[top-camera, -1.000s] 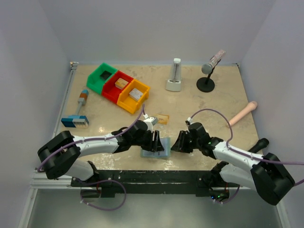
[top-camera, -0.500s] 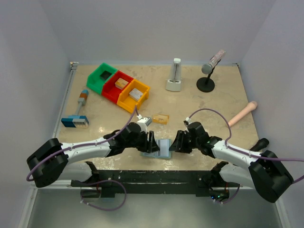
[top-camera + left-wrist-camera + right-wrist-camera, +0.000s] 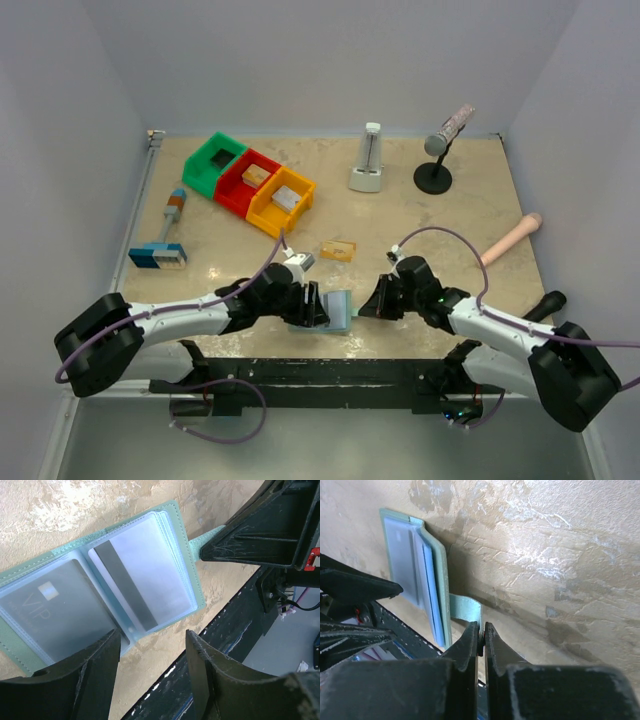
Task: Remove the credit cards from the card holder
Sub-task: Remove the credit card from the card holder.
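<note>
The light teal card holder (image 3: pixel 340 310) lies open at the table's near edge, between both arms. In the left wrist view its clear sleeves (image 3: pixel 140 570) show a grey VIP card (image 3: pixel 50 610) and a pale card with a dark stripe (image 3: pixel 150 575). My right gripper (image 3: pixel 481 630) is shut on the holder's side tab (image 3: pixel 467 607), and the right panel (image 3: pixel 410 565) tilts up off the table. My left gripper (image 3: pixel 152 640) is open. Its left finger (image 3: pixel 95 670) is over the left panel's near corner. An orange-gold credit card (image 3: pixel 338 250) lies loose on the table behind the holder.
Green (image 3: pixel 213 163), red (image 3: pixel 247 180) and orange (image 3: pixel 281 203) bins stand back left, two holding blocks. A blue-and-white block with a handle (image 3: pixel 160 250) lies left. A white metronome (image 3: pixel 367 160), a microphone stand (image 3: pixel 436 165) and a pale rod (image 3: pixel 510 238) sit back right. The black rail (image 3: pixel 225 630) runs just below the holder.
My right gripper has shut on the holder's tab and raised the right panel. The left arm has shifted slightly left along the holder.
</note>
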Controlling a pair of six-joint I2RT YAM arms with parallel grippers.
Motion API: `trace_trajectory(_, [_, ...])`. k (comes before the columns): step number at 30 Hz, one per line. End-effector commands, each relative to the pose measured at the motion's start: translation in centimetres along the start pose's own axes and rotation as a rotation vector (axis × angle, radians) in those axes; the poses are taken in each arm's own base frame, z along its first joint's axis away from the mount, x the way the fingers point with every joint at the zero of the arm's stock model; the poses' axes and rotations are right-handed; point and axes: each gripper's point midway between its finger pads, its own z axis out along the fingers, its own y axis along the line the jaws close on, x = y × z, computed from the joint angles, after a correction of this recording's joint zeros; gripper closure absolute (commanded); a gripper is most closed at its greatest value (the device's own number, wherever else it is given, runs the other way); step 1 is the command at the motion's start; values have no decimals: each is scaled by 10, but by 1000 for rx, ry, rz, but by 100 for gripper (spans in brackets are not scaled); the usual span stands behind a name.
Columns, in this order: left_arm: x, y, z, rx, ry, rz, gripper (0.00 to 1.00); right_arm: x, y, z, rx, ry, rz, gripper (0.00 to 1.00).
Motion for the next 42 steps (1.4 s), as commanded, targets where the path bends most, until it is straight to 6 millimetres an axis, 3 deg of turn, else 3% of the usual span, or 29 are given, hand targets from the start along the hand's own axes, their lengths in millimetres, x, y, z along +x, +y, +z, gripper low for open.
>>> trace_trajectory(1, [-18,-15,-3,49,-62,-4,41,-5,4,-7,-2,-33,-26,100])
trace_trajectory(12, [-44,-11,-2,-140,-76,124,41,-3,19,-18,-75,-27,-47,100])
trace_trajectory(19, [-51,9,-5,-354,-62,150,36,-3,36,-25,-140,-45,-59,100])
trace_trajectory(20, [-51,11,-7,-377,-59,144,34,-2,38,-26,-148,-46,-64,100])
trace_trajectory(22, [-52,15,-11,-404,-76,109,17,-2,41,-28,-159,-50,-71,100])
trace_trajectory(24, [-53,15,-15,-391,-108,89,8,-1,44,-31,-167,-52,-77,100])
trace_trajectory(28, [-52,4,-18,-305,-128,106,8,-1,48,-36,-185,-59,-85,100])
trace_trajectory(37, [-38,-9,-7,-289,-60,158,12,0,58,-39,-216,-53,-106,100])
trace_trajectory(42, [-41,-18,-5,-274,-63,175,13,1,58,-39,-215,-49,-109,100])
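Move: The card holder lies open a few centimetres below the empty left gripper. From the left gripper, the striped card in its right page is about 3 cm ahead and 4 cm right; the VIP card in the left page is some 4 cm ahead and 2 cm left. A loose gold card lies about 16 cm ahead, 5 cm right. From the right gripper, already pinching the holder's strap, the striped card is about 1 cm ahead and 4 cm left. Keep the strap pinched in the right gripper and raise it about 5 cm, easing back some 2 cm and slightly left. Meanwhile swing the left gripper forward about 4 cm and up, tipping its fingers steeper by some 20 degrees and spreading them wider, then draw it partway back and down, poised open over the card holder. ##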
